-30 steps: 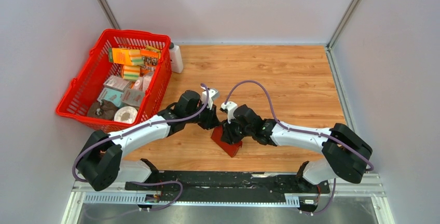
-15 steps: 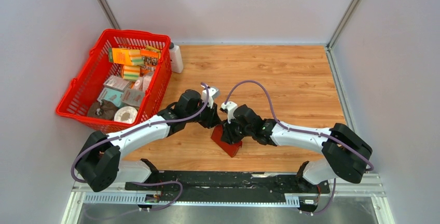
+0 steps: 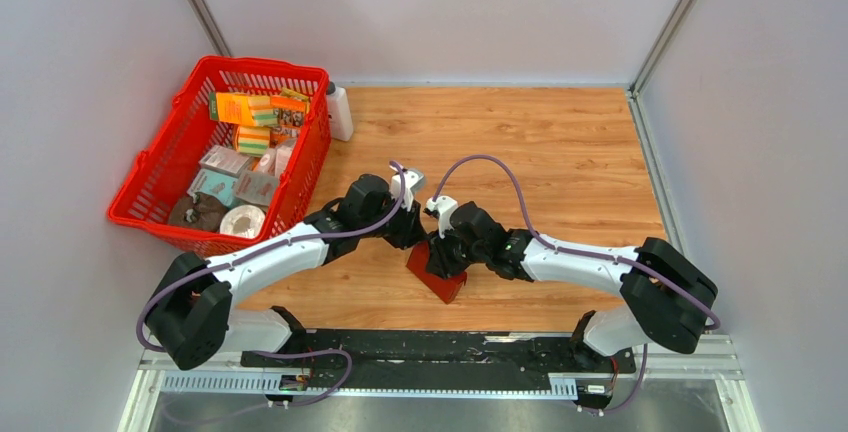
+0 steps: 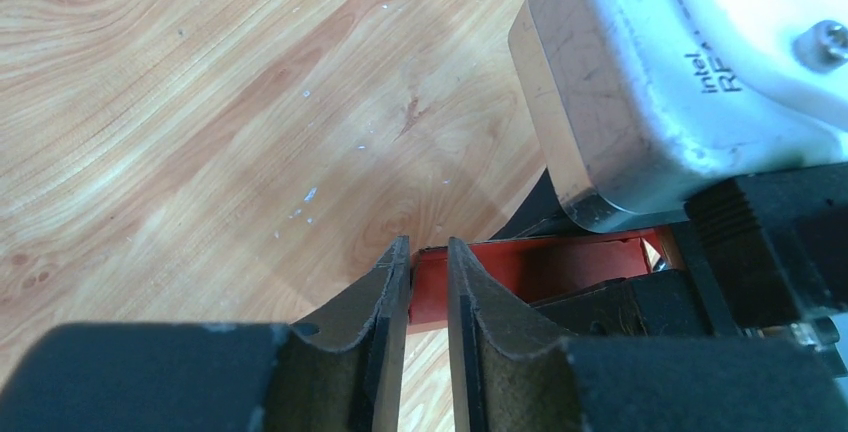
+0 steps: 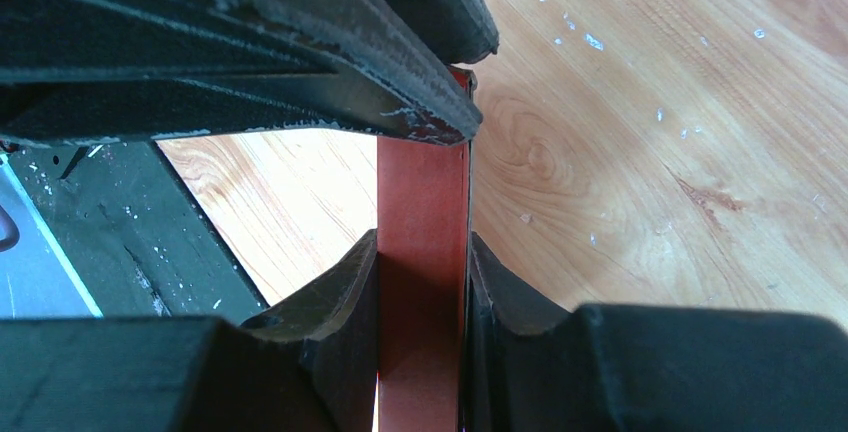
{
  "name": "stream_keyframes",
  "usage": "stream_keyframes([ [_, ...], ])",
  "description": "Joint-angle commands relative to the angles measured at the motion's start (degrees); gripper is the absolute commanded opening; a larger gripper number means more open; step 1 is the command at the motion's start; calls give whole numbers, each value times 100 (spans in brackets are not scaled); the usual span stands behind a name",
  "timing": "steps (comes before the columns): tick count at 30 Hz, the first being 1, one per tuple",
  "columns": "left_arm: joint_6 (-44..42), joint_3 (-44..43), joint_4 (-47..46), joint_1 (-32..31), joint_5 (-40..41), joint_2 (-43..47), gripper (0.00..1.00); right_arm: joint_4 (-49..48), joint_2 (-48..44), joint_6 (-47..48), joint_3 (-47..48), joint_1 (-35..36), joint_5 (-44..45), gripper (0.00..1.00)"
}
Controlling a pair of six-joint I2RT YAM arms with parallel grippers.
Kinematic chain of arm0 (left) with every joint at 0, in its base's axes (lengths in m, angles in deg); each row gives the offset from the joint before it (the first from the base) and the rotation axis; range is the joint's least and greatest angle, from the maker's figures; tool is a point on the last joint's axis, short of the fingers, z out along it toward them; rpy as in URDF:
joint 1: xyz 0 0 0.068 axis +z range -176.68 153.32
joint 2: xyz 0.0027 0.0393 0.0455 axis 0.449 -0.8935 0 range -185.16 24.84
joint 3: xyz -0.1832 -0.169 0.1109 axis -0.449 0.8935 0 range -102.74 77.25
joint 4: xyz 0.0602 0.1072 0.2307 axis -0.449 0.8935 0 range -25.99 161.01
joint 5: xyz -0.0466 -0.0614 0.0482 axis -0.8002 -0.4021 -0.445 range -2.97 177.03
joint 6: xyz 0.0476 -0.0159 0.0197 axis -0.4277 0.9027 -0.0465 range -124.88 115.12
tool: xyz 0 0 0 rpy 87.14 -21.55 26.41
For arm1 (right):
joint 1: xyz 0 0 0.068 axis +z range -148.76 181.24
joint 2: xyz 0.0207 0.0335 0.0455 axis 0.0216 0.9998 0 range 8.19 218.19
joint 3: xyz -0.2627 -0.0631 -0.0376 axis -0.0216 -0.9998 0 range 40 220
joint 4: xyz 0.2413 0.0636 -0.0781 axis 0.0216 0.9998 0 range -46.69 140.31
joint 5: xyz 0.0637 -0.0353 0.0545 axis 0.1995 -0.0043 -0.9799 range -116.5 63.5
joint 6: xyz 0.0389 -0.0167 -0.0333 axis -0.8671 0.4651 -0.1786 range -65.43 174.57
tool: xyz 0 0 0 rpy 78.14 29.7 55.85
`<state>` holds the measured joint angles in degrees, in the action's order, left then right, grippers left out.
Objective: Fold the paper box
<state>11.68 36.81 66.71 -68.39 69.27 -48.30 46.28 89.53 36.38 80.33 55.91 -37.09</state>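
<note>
The dark red paper box [image 3: 438,277] stands on edge on the wooden table near the front middle. My right gripper [image 3: 441,252] is shut on it; the right wrist view has both pads pressed flat against the red cardboard [image 5: 422,192], with the right gripper [image 5: 422,242] around its narrow edge. Just left of the box, my left gripper [image 3: 412,235] comes in at its upper end. In the left wrist view the left gripper [image 4: 428,244] has a narrow gap with nothing in it, and the box [image 4: 540,267] lies just past the fingertips. The left fingers [image 5: 250,52] cross above the box.
A big red mesh basket [image 3: 160,167] full of printed packages stands at the left. Against its far right corner is a white bottle [image 3: 339,112]. Grey walls close in the table on three sides. A black rail [image 3: 430,352] runs along the near edge.
The left jaws have parted a little at the box's end, and the left arm has shifted slightly. The right gripper and the box stay where they were.
</note>
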Motion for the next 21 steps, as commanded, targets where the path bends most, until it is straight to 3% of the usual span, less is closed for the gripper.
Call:
stream_keyframes([
  [1, -249, -121, 143, -56, 79, 107, 29, -129, -22, 0, 150, -1, -22, 21],
  [8, -293, -95, 160, -74, 115, 160, 25, -138, -39, 0, 141, -1, -31, 21],
  [12, -320, -43, 170, -91, 202, 169, 8, -138, -31, -17, 150, 8, 22, 20],
  [21, -416, 730, -717, -258, 765, 599, 0, 196, 101, 44, 510, 87, 601, 23],
])
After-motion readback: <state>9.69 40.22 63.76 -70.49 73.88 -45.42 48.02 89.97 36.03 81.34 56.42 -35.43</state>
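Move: The far upper corner of the red paper box lies between the left hand's slightly parted fingertips, straight ahead 0 cm, about 1 cm right and 1 cm lower. The right gripper's pads, clamped across the box's narrow thickness, are some 5 cm back from the left hand, 3 cm right and 5 cm lower. From the right hand, that corner is about 5 cm ahead, 2 cm left and 4 cm up. At the far upper corner of the box, the left fingers, at first a couple of centimetres apart around it, wait briefly and then shut completely, tips at the lid edge. The left hand hardly travels, only easing about 0.5 cm left while its tips tilt up some 5 degrees. The right hand stays put and keeps its clamp across the box's thickness. ##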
